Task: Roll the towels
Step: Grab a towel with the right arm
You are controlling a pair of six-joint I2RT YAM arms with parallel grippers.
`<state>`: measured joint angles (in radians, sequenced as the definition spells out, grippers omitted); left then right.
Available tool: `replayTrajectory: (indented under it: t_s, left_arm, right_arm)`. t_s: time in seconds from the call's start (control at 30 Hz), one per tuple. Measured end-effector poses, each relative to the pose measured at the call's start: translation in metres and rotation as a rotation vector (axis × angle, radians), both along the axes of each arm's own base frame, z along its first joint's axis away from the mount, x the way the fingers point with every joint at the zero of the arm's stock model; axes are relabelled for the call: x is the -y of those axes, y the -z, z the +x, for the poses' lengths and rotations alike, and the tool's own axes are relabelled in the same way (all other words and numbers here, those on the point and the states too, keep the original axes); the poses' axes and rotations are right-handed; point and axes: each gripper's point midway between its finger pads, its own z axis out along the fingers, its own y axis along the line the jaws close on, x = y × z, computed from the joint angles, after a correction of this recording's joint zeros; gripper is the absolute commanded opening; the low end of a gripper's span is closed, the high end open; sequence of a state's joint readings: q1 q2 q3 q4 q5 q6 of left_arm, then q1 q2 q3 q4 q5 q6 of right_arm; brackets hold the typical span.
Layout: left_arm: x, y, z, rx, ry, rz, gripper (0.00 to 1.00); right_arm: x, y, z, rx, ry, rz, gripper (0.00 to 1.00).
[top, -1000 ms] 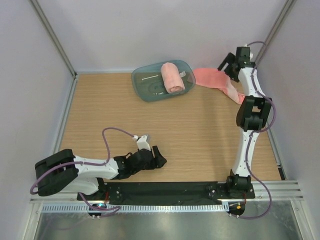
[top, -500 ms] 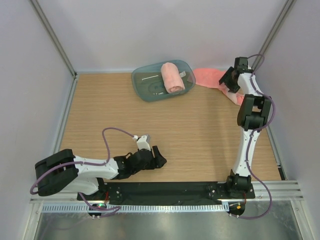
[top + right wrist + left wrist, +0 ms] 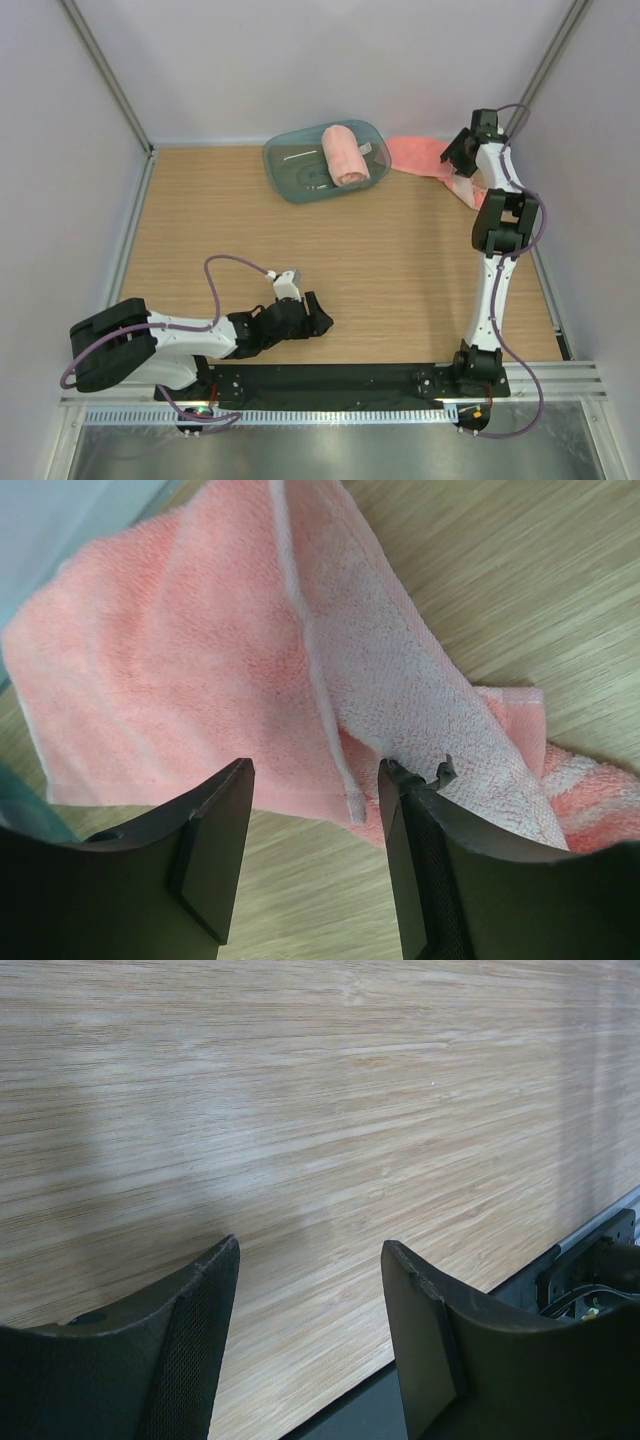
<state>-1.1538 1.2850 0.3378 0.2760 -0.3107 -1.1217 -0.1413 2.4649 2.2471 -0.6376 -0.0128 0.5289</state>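
Note:
One salmon-pink towel (image 3: 343, 153) lies rolled up inside the teal tub (image 3: 290, 170) at the back of the table. A second towel (image 3: 422, 155) lies loose and partly folded at the back right, spread wide in the right wrist view (image 3: 190, 650). My right gripper (image 3: 462, 156) hangs over its right part, open, with the towel's pale hem (image 3: 345, 780) reaching between its fingertips (image 3: 317, 772). The right finger (image 3: 420, 850) touches a fold of cloth. My left gripper (image 3: 318, 318) rests low near the front, open over bare wood (image 3: 310, 1250).
White enclosure walls and metal posts (image 3: 105, 80) close in the back and sides, and the loose towel lies close to the right wall. A black base rail (image 3: 330, 378) runs along the near edge, also seen beside the left gripper (image 3: 590, 1260).
My right gripper has come down and toward the loose towel, and its jaws have narrowed. The left arm and both towels have not moved.

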Motion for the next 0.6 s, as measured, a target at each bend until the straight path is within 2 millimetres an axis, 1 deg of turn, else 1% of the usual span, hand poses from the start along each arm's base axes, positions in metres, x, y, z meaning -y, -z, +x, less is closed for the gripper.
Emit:
replayTrajectory:
  t_s: [0.13,0.17,0.2,0.3,0.33,0.37,0.5,0.53,0.6]
  left_arm:
    - [0.000,0.000,0.000,0.000,0.000,0.000,0.61]
    - [0.000,0.000,0.000,0.000,0.000,0.001,0.61]
    - [0.000,0.000,0.000,0.000,0.000,0.001,0.61]
    - [0.000,0.000,0.000,0.000,0.000,0.001,0.61]
    - [0.000,0.001,0.000,0.000,0.000,0.001,0.61]
    - [0.000,0.001,0.000,0.000,0.000,0.001,0.61]
    - [0.002,0.001,0.001,0.000,0.001,0.003,0.61]
    - [0.003,0.001,0.001,0.000,0.002,0.004,0.61]
    - [0.003,0.001,0.001,0.001,0.002,0.005,0.61]
  right_arm:
    - [-0.002,0.021,-0.005,-0.048,-0.006,0.014,0.57]
    - [-0.003,0.024,-0.006,-0.054,-0.006,0.015,0.55]
    - [-0.003,0.027,-0.006,-0.060,-0.007,0.017,0.49]
    - [-0.004,0.029,-0.007,-0.064,-0.012,0.021,0.37]
    - [-0.004,0.029,-0.007,-0.063,-0.013,0.025,0.29]
    - [-0.005,0.028,-0.007,-0.062,-0.015,0.027,0.23]
    - [-0.007,0.028,-0.007,-0.062,-0.018,0.035,0.05]
    - [-0.007,0.028,-0.007,-0.062,-0.019,0.035,0.01]
    - [-0.007,0.028,-0.007,-0.063,-0.018,0.036,0.01]
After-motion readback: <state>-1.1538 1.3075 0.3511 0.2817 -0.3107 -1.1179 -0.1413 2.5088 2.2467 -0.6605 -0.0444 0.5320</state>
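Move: The towel's pale hem, the part I am after, lies almost under my open right hand, about 3 cm down, 1 cm nearer me and 1 cm to the left. The towel's flat coral part is some 12 cm left and 2 cm farther out; the bin's middle is about 37 cm to my left and level with me. From my left hand the hem is roughly 45 cm ahead and 36 cm right, at about the same height. I sink my right hand about 3 cm, nearly straight down onto the towel, until the fingertips straddle the hem. Then I hold it there and shut the fingers from a bit over half open to almost closed, pinching the hem between the tips; the wrist hardly tilts. ##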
